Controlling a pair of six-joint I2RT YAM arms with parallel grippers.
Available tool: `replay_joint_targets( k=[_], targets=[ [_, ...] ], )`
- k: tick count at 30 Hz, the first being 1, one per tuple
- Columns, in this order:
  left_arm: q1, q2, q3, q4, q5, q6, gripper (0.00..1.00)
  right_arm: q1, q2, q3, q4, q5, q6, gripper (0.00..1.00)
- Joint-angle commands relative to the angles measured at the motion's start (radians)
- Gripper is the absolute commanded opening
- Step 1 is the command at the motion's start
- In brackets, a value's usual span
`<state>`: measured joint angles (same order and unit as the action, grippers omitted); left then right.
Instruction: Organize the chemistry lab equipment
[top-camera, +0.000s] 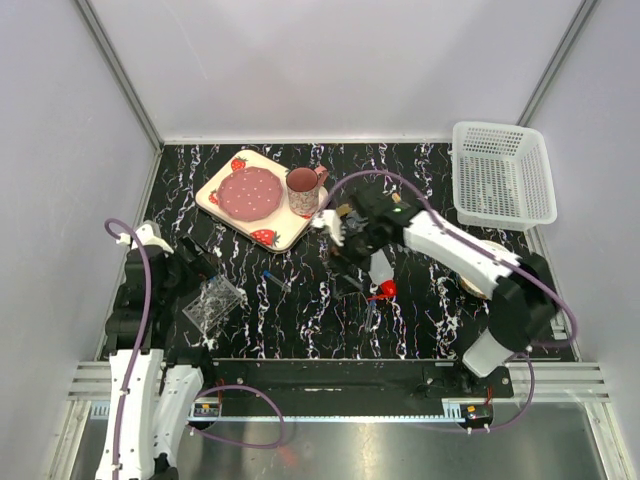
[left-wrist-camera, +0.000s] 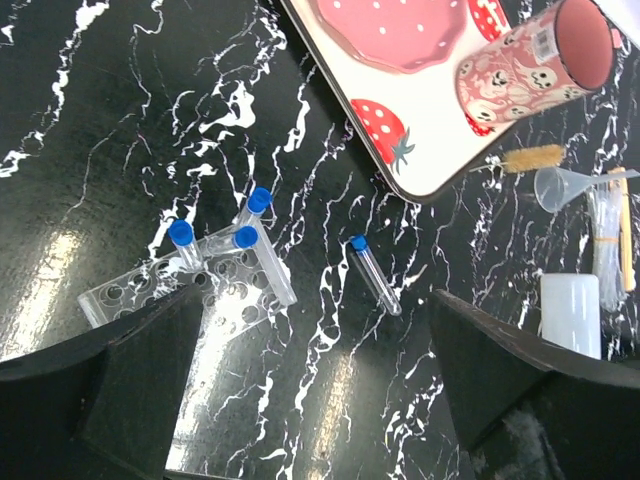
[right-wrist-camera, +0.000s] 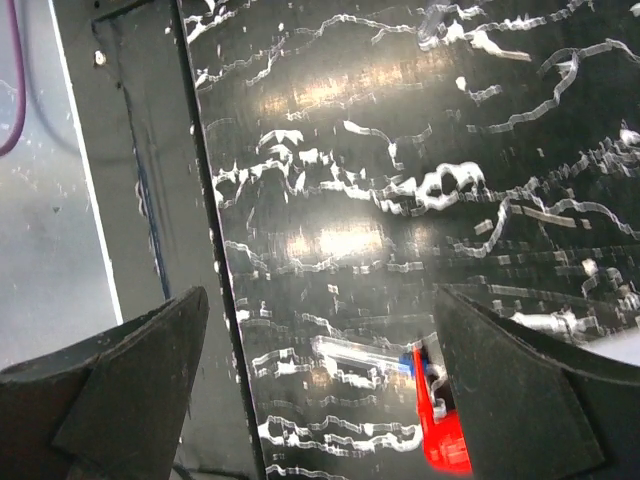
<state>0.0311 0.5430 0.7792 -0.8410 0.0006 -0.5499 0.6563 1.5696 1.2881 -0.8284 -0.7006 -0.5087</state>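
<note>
A clear plastic tube rack (left-wrist-camera: 190, 300) lies on the black marbled table and holds three blue-capped tubes (left-wrist-camera: 245, 237). One loose blue-capped tube (left-wrist-camera: 375, 275) lies to its right. My left gripper (left-wrist-camera: 320, 400) is open and empty, hovering just near of the rack (top-camera: 215, 300). The translucent squeeze bottle (top-camera: 382, 270) with its red cap (right-wrist-camera: 440, 425) lies mid-table, and another blue-capped tube (right-wrist-camera: 365, 355) lies beside the cap. My right gripper (right-wrist-camera: 320, 390) is open and empty above them (top-camera: 352, 248). A clear funnel (left-wrist-camera: 560, 188), a wire-handled brush (left-wrist-camera: 530, 158), a wooden stick and clear droppers (left-wrist-camera: 605, 235) lie near the bottle.
The strawberry-print tray (top-camera: 275, 238) with a pink plate (top-camera: 248, 192) and a mug (top-camera: 303, 190) sits at the back left. A white mesh basket (top-camera: 503, 175) stands at the back right. A cream bowl (top-camera: 470, 283) is partly hidden under my right arm.
</note>
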Motion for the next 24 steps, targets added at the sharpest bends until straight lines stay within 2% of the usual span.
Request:
replay_joint_targets(
  k=[1, 7, 14, 22, 24],
  targets=[
    [0.006, -0.041, 0.022, -0.007, 0.064, -0.01, 0.98, 0.138, 0.156, 0.166, 0.022, 0.221, 0.127, 1.0],
    [0.006, -0.08, 0.003, -0.027, 0.061, -0.068, 0.99, 0.252, 0.363, 0.338, 0.07, 0.366, 0.236, 1.0],
    [0.006, -0.136, -0.031, -0.024, 0.056, -0.108, 0.99, 0.301, 0.584, 0.496, 0.084, 0.481, 0.358, 0.95],
    [0.004, -0.178, -0.029, -0.043, 0.052, -0.107, 0.99, 0.325, 0.696, 0.6, 0.075, 0.543, 0.389, 0.73],
    [0.004, -0.181, -0.029, -0.044, 0.053, -0.105, 0.99, 0.335, 0.711, 0.611, 0.074, 0.543, 0.394, 0.71]
  ],
)
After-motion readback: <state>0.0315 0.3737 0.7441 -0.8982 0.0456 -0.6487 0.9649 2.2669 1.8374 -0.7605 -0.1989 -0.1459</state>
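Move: The blue-capped test tube lying alone on the table is about 17 cm to the right hand's left, 4 cm ahead and some 15 cm below. The tube rack lies roughly 31 cm left and 1 cm back, the strawberry tray's middle about 20 cm left and 24 cm ahead, and the white bottle some 6 cm right and 7 cm ahead. From the left hand, that tube is about 11 cm right, 5 cm ahead and 18 cm down. Towards the lone blue-capped tube the right hand sweeps left about 14 cm while sinking about 13 cm and edging forward, fast and sideways at first, then mostly down. Its fingers tip some 20 degrees steeper and narrow by about a quarter without touching the tube. The empty left hand, still wide open, backs off slightly. ##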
